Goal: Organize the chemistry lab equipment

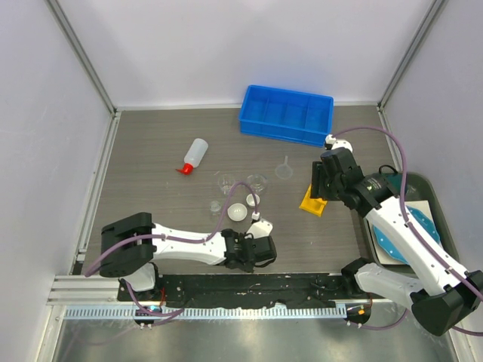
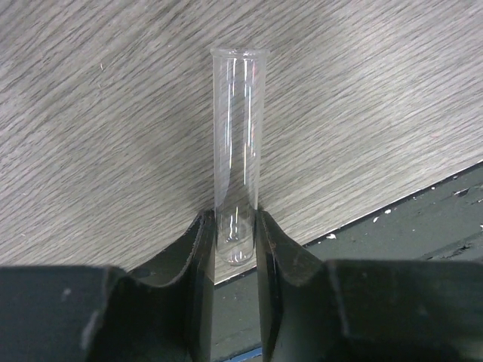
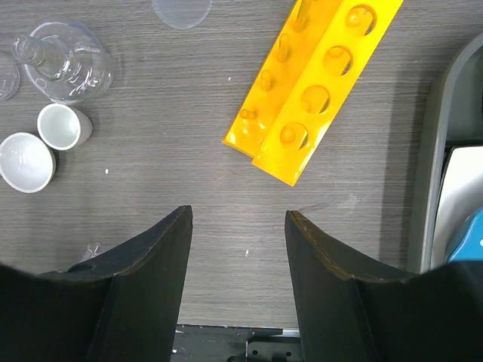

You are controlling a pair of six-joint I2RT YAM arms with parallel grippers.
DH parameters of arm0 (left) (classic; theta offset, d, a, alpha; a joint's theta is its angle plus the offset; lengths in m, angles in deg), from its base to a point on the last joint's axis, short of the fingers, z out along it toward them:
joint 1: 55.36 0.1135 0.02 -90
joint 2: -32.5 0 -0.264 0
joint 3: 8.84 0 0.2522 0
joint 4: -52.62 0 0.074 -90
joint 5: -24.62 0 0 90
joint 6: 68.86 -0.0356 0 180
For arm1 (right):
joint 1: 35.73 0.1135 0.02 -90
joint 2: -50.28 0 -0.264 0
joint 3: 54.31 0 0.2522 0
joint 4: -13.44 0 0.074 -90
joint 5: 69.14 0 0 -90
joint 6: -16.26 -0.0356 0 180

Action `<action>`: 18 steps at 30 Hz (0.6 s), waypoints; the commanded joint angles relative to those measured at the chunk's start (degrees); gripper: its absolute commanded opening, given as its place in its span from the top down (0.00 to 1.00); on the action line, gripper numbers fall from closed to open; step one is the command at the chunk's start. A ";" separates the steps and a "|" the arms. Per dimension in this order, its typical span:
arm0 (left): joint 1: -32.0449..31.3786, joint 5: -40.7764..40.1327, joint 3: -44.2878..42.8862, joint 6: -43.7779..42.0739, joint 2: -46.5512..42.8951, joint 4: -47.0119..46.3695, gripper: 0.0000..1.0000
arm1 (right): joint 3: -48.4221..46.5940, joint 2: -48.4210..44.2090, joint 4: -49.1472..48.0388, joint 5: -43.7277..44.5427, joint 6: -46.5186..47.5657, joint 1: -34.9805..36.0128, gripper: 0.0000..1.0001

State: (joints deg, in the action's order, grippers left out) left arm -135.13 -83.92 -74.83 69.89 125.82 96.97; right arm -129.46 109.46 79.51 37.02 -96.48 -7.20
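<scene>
My left gripper (image 2: 236, 226) is shut on the rounded bottom end of a thin clear glass tube (image 2: 238, 128), which points away over the wood-grain table near its front edge. In the top view that gripper (image 1: 253, 253) sits low by the front rail. My right gripper (image 3: 238, 215) hangs open above bare table, just short of the yellow holed tube rack (image 3: 317, 83), which lies flat. Two small white dishes (image 3: 64, 124) and a clear glass beaker (image 3: 64, 60) lie to its left. The red-capped squeeze bottle (image 1: 193, 156) lies on its side, and a small funnel (image 1: 284, 169) stands mid-table.
A blue divided bin (image 1: 287, 113) stands at the back. A grey tray (image 1: 423, 181) holding a blue plate sits at the right edge under the right arm. Two clear beakers (image 1: 225, 182) stand mid-table. The black front rail (image 2: 423, 219) runs just in front of the left gripper.
</scene>
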 commanded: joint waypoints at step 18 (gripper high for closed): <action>3.03 15.10 4.76 -12.45 -19.39 -8.26 0.90 | 3.02 -12.06 0.07 -22.92 -0.99 0.82 0.43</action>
State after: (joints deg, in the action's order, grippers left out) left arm -134.19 -76.12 -71.11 62.33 113.69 94.87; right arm -127.73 99.91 79.73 22.53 -96.62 -6.59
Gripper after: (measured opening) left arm 0.267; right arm 0.575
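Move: The left hand already pinches the test tube near its round end, the tube's middle about 3 cm ahead and 2 cm to the right at the same height; the yellow rack is some 25 cm ahead and 23 cm right. From the empty right hand the tube lies roughly 13 cm back, 17 cm left and 18 cm down, the rack 9 cm ahead, 4 cm right and 16 cm down, the white dish 1 cm back and 21 cm left, 18 cm down. Left hand lifts the already pinched test tube about 4 cm; open right hand moves 5 cm back-left towards it. ##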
